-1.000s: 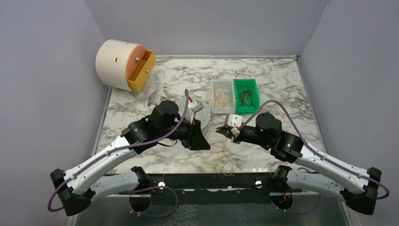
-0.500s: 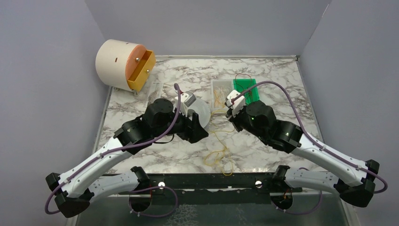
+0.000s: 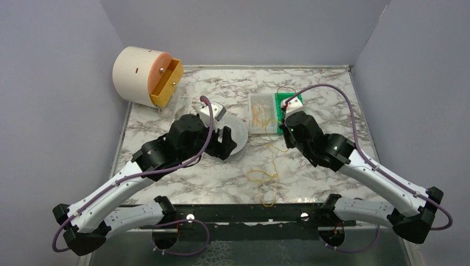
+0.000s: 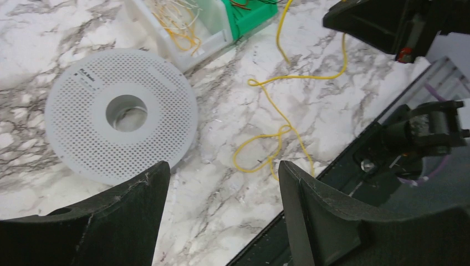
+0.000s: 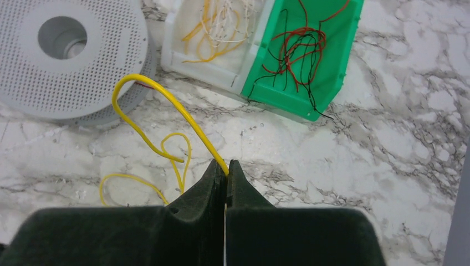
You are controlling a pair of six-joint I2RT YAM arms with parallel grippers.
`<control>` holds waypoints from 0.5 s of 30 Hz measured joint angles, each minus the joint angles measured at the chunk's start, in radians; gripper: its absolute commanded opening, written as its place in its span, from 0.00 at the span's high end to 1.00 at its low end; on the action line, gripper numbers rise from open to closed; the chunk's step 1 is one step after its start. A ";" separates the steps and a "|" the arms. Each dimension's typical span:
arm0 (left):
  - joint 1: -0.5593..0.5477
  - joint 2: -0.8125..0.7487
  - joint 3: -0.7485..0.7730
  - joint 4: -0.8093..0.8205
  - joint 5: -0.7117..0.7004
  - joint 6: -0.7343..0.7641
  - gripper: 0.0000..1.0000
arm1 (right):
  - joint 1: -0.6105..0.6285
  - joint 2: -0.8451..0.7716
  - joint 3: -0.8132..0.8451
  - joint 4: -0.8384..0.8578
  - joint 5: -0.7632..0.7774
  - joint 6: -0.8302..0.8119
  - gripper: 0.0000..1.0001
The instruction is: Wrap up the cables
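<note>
One yellow cable (image 3: 262,176) trails in loops over the marble from the near edge up to my right gripper (image 3: 284,121). That gripper (image 5: 226,165) is shut on the cable (image 5: 166,100), which arches up and left from the tips. More cables lie in two bins: yellow and pale ones in a clear bin (image 5: 176,55), red and dark ones in a green bin (image 5: 338,66). My left gripper (image 4: 223,166) hangs open over bare marble with nothing between its fingers, beside a white perforated spool (image 4: 122,111). The yellow cable (image 4: 277,133) lies just beyond its right finger.
A cream cylinder with an open yellow drawer (image 3: 147,72) stands at the back left. A small clear holder (image 3: 182,108) sits in front of it. The black rail (image 3: 244,213) runs along the near table edge. Grey walls close in three sides.
My left gripper opened and drew back to the left and away over the spool. My right gripper carried the yellow cable away from the near edge toward the bins, stretching its loops.
</note>
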 measured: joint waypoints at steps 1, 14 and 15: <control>0.000 0.007 -0.001 0.001 -0.015 0.010 0.25 | -0.020 0.000 0.000 -0.001 0.000 0.013 0.99; -0.018 0.217 -0.070 0.048 -0.241 0.142 0.25 | -0.321 -0.006 -0.182 0.115 -0.132 0.210 0.99; -0.024 0.224 -0.070 0.053 -0.254 0.149 0.25 | -0.346 -0.009 -0.201 0.130 -0.156 0.224 0.99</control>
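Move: From the open left hand, the spool lies about 17 cm ahead, 2 cm left and 25 cm below; the yellow cable's table loops are some 3 cm ahead, 11 cm right and 28 cm below. From the right hand holding the cable, the green tray is about 28 cm ahead, 6 cm right and 22 cm below, the white tray equally far ahead but 6 cm left, and the spool 15 cm ahead, 23 cm left. The left hand, empty and staying wide open, first goes forward, then drops mostly downward towards the spool, about 8 cm down and 5 cm forward, its fingers tipping more steeply down by some 20 degrees. Meanwhile the right hand keeps its pinch on the yellow cable and carries it down, right and a little forward towards the green tray, some 10 cm in all, turning clockwise about 20 degrees. ##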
